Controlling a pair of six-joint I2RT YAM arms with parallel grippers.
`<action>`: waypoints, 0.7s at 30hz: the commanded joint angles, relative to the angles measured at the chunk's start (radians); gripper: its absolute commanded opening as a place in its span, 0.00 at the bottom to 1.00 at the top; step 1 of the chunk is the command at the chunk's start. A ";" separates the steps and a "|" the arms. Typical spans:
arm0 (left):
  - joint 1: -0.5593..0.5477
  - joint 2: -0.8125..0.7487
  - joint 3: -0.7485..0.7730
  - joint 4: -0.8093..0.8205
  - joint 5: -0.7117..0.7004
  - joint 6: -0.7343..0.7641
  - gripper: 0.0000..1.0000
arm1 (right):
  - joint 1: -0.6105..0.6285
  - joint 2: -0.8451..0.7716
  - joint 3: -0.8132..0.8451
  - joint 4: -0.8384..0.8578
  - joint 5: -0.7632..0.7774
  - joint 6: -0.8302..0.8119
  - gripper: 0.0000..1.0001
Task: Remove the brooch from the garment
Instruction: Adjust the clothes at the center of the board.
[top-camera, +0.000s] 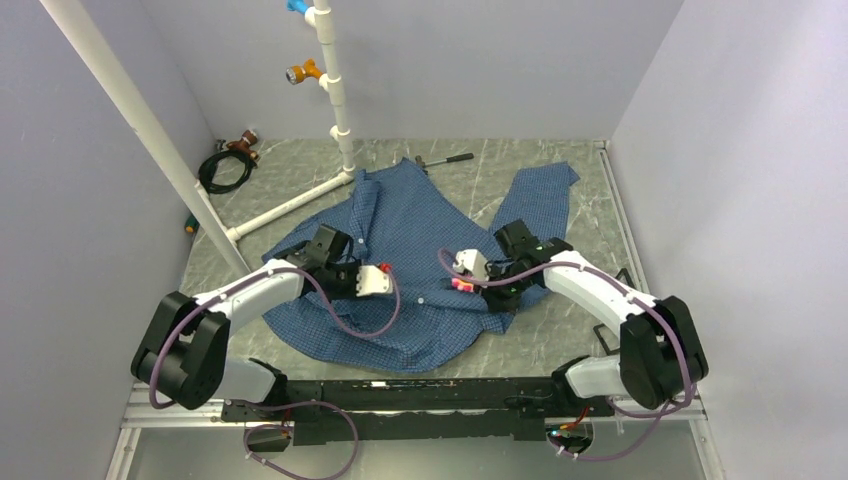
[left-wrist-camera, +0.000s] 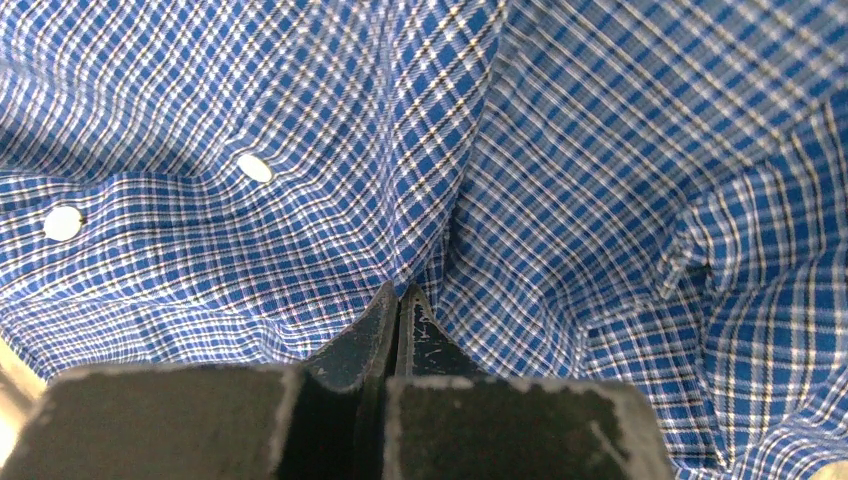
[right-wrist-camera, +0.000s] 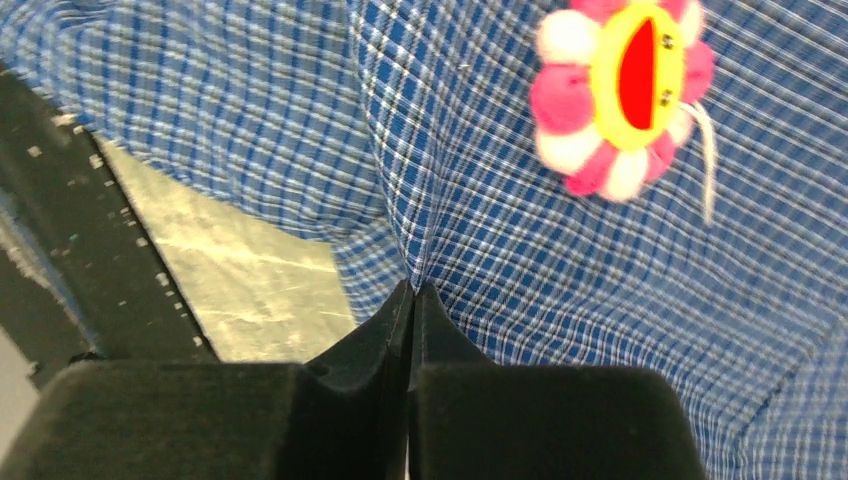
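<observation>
The garment (top-camera: 400, 215), a blue checked shirt, lies spread out on the table. The brooch (right-wrist-camera: 620, 95) is a pink-and-white flower with a yellow and red centre, pinned to the cloth up and to the right of my right gripper (right-wrist-camera: 412, 288). From above, the brooch (top-camera: 462, 286) shows as a pink spot right by the right gripper (top-camera: 463, 274). That gripper is shut on a raised fold of the garment (right-wrist-camera: 520, 260). My left gripper (left-wrist-camera: 400, 292) is shut on another pinched ridge of shirt (left-wrist-camera: 600, 150), near two white buttons (left-wrist-camera: 255, 167). It sits left of centre (top-camera: 378, 282).
A white pipe stand (top-camera: 335, 90) with coloured hooks rises at the back, with a slanted pipe (top-camera: 150, 140) on the left. A black cable coil (top-camera: 225, 170) and a small tool (top-camera: 445, 158) lie behind the shirt. Bare marbled tabletop (right-wrist-camera: 250, 270) shows beside the shirt's edge.
</observation>
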 joint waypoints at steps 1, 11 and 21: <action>-0.019 -0.022 -0.047 -0.019 -0.054 0.146 0.00 | 0.056 0.044 -0.005 -0.118 -0.047 -0.065 0.08; -0.071 -0.096 0.046 -0.048 0.132 0.012 0.75 | -0.057 -0.108 0.085 -0.080 -0.190 0.029 0.72; -0.050 -0.089 0.240 0.100 0.295 -0.343 0.99 | -0.073 -0.047 0.091 0.222 -0.096 0.276 0.67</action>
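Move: My left hand holds a fold of garment to be laid about 2 cm back and 2 cm down. The brooch is level with it, some 21 cm right. One white button sits 13 cm right and 3 cm back; another about 9 cm ahead and 2 cm right. My right hand's bunch goes roughly 4 cm back, 1 cm left and 2 cm down; the brooch lies 5 cm ahead and 6 cm left of that hand, the first button 14 cm left and 2 cm ahead. I finish drawing both pinched folds back and slightly down, about 4 cm with my right hand and 2 cm with my left, opening the fingers to let the cloth go. Then I lift clear: my left hand up and to the right, opened wide, its left side tipping down some 20 degrees; my right hand up and forward about 7 cm each, open beside the brooch. ##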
